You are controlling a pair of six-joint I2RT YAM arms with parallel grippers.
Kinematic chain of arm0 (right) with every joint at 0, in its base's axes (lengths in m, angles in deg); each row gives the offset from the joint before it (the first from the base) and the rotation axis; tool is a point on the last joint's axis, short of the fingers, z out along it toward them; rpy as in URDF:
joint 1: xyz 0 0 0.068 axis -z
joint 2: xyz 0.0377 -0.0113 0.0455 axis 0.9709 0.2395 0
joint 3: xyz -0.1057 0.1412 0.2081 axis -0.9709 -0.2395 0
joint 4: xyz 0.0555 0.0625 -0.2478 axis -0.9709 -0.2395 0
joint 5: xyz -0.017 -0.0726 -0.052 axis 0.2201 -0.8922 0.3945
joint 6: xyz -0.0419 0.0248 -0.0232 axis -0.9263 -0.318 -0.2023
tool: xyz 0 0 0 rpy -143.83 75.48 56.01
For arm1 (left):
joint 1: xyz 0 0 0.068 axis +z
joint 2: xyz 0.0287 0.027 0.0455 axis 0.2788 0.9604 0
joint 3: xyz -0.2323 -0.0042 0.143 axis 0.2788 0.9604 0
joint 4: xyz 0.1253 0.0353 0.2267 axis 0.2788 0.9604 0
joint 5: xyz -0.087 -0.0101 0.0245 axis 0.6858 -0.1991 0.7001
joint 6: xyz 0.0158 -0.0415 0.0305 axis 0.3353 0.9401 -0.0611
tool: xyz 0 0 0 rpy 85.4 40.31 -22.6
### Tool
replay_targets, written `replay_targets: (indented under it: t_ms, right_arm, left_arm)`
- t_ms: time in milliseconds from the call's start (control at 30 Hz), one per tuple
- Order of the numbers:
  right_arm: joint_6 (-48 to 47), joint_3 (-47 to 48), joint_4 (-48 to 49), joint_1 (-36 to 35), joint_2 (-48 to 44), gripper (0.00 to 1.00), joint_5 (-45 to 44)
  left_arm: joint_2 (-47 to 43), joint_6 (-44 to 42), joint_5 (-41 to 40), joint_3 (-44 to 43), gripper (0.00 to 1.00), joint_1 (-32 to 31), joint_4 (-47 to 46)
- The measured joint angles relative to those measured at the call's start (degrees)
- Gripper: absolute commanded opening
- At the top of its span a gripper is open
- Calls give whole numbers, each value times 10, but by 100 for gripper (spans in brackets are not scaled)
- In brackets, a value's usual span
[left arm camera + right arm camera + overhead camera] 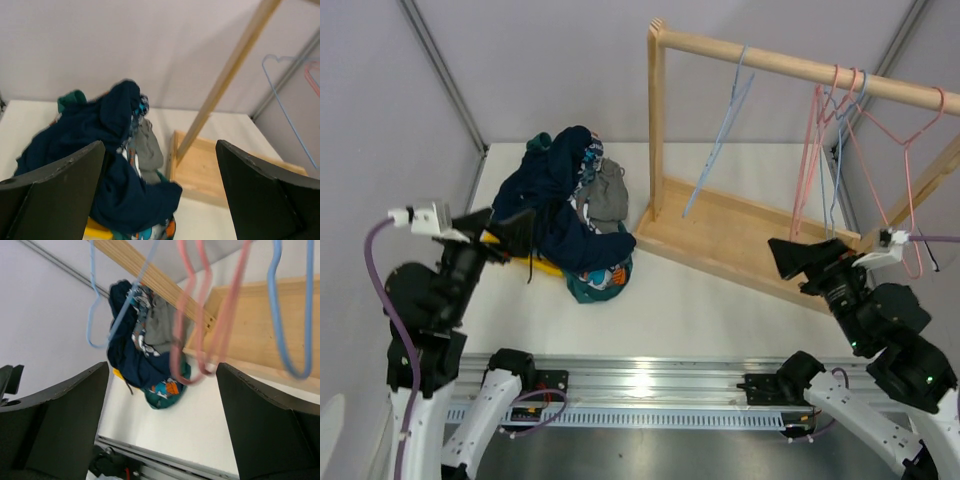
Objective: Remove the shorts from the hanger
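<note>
The shorts lie in a heap (565, 210) on the white table, left of the wooden rack (740, 235). Navy shorts (552, 190) are on top, grey (608, 195) at the right, and teal (588, 288) and patterned orange, blue and white (595, 272) at the front. No light blue shorts show. All hangers on the rail are bare: a blue hanger (722, 135), pink hangers (812, 150) and more at the right. My left gripper (505, 230) is open and empty beside the heap's left edge. My right gripper (798, 258) is open and empty, near the rack's base below the pink hangers.
A yellow item (535, 262) pokes out under the heap's front left. The rack's upright post (656, 120) stands right of the heap. In the right wrist view, pink hangers (200, 315) and a blue hanger (280, 315) hang close before the camera. The metal rail (640, 385) runs along the near edge.
</note>
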Motion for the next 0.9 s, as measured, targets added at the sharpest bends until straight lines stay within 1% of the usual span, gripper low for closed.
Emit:
replay_targets:
  t_ms: [67,133,200,333,467,667,900]
  right_arm:
    - [-4,-60,6,0,-34,95,14]
    - [-5,-117,5,0,-69,95,25]
    - [-5,-162,1,0,-103,95,28]
    - [-6,-210,-14,0,-179,96,22]
    - [-7,-228,-19,1,-228,97,11]
    - [-23,-223,-19,0,-212,99,-14]
    - [-41,-217,-16,0,-211,99,-85]
  left_arm:
    - [-72,-1,7,76,99,0,4]
    - [-118,-4,4,124,99,0,34]
    - [-143,-9,-2,150,99,0,57]
    - [-185,-11,-36,191,99,-13,82]
    - [-201,-11,-52,210,99,-18,94]
    - [-186,-10,-71,212,99,-19,94]
    - [-180,-10,-82,214,99,-19,94]
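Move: The navy shorts already lie loose on the pile, some 24 cm ahead of the empty left hand, about 1 cm right and 35 cm below it. Under them is the yellow bin, 1 cm nearer and 6 cm lower; the grey shorts are about 4 cm farther out and 10 cm right of them. From the right hand the navy shorts are roughly 28 cm ahead, 45 cm left and 31 cm below, while the pink hangers hang about 15 cm ahead, 3 cm right and nearly level. With its drop already made, the left hand sinks about 14 cm, quickly and then easing, in front of the pile, drawing back a few centimetres and tipping its wide-open fingers down some 10 degrees. The right hand, empty and open too, drops about 10 cm on the near side of the hangers, then drifts some 4 cm right with a slight clockwise turn; both end up in the air. ##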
